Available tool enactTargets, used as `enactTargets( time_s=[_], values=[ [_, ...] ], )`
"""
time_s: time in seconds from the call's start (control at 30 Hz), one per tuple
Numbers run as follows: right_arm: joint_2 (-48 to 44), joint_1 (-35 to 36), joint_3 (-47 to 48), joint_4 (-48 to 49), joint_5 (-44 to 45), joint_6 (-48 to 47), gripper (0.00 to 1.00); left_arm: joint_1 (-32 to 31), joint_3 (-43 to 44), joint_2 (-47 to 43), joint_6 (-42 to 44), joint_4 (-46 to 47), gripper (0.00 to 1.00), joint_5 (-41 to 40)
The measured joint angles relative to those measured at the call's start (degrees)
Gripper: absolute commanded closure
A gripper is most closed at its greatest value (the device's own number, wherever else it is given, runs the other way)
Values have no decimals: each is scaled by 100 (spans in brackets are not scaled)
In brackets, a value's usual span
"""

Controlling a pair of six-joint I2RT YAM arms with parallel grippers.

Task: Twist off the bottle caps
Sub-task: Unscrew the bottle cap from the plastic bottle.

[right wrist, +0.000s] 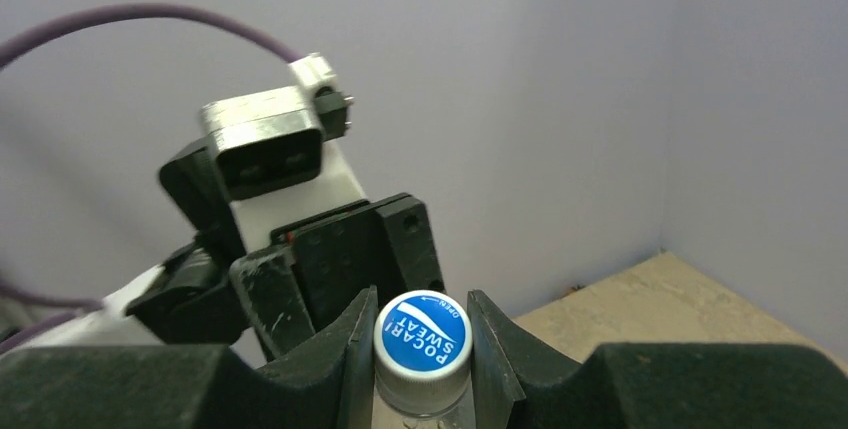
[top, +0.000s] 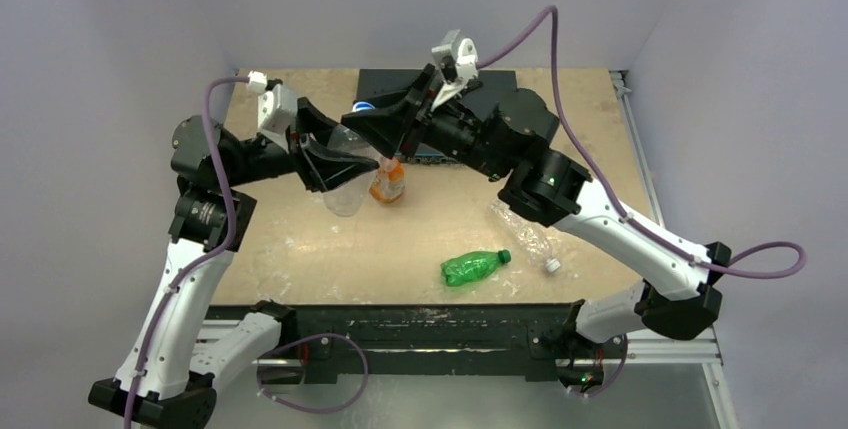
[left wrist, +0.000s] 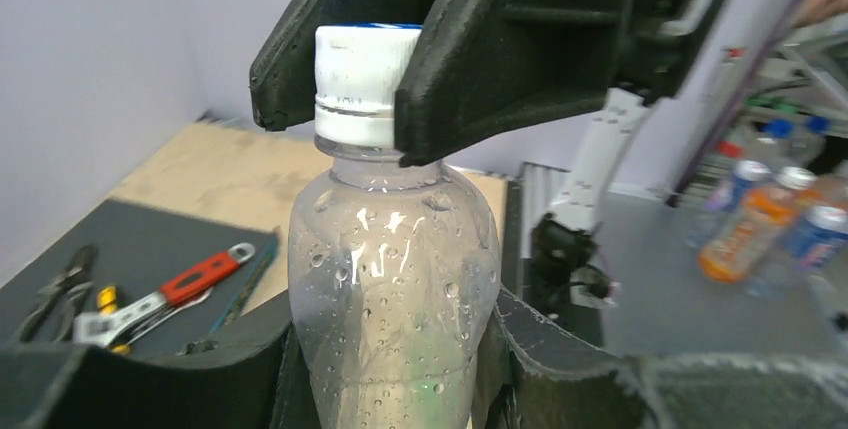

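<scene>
I hold a clear bottle [left wrist: 395, 279], wet with droplets, upright above the table; my left gripper [left wrist: 395, 349] is shut on its body. Its white cap [left wrist: 360, 84] has a blue top face [right wrist: 423, 337], and my right gripper [right wrist: 423, 344] is shut on it from the side, one finger [left wrist: 480, 59] on each side. From overhead both grippers meet over the table's middle at the clear bottle [top: 345, 194]. A squat orange-labelled bottle [top: 387, 184] stands just beside it. A green bottle [top: 475, 267] and a crinkled clear bottle [top: 525, 234] with a white cap [top: 552, 266] lie nearer the front.
A dark mat [top: 440, 84] at the back of the table carries a red-handled wrench [left wrist: 190, 279] and other metal tools. Several more bottles [left wrist: 760, 229] stand on a grey surface beyond the table's edge. Walls close in the back and both sides.
</scene>
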Motion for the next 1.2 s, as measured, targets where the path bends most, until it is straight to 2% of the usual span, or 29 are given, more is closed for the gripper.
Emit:
enactTargets(
  time_s=[0.17,0.27,0.47,0.63,0.67,0.7,0.73,0.77,0.8,0.9,1.07,1.2],
  values=[
    [-376,-76,-450,879,-1357,-13,100,-66,-85,122,-1943,1788,98,1069],
    [-398,-114,-590,1451,-2127,50,100,-98,-87,142,-2704,2474,98,1414],
    [-149,-350,-479,2280,-3821,380,100,-195,39,136,-3329,2973,98,1871],
    [31,-566,-280,2413,-4656,538,100,-208,59,138,-3432,2981,99,2024],
    [31,-581,-280,2417,-4728,544,96,-212,59,146,-3438,2975,99,2033],
    [31,-640,-280,2422,-4780,546,71,-219,59,151,-3438,2975,99,2041],
    [31,-671,-280,2409,-4789,546,55,-223,59,164,-3436,2973,100,2039],
    [31,-699,-280,2354,-4756,540,38,-223,59,173,-3427,2955,100,2039],
    [22,-715,-280,2271,-4634,529,26,-223,59,188,-3390,2887,100,2009],
    [-111,-710,-289,1969,-3873,455,17,-155,120,199,-2975,2374,100,1609],
    [-514,-330,-254,1606,-1687,332,18,-122,391,146,-1554,872,99,691],
    [-262,155,498,957,-254,105,26,-122,424,52,-643,107,99,-7]
  ],
)
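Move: The plastic bottle is already gripped near its middle by the left fingers, its cap about 9 cm above that hand, 2 cm ahead and 1 cm right. The right fingers already pinch this cap. The orange bottle stands roughly 14 cm ahead of the left hand, 3 cm right and 35 cm below. From the right hand, the green bottle lies some 5 cm back, 20 cm right and 50 cm below. Keep both grips and draw both hands back about 10 cm and slightly up, turning the right hand counter-clockwise nearly 40 degrees while the left turns about 25 degrees clockwise. Then open the right fingers wide to free the cap, untwist that wrist and lift away upward while both hands come forward again, the left still holding the bottle. ##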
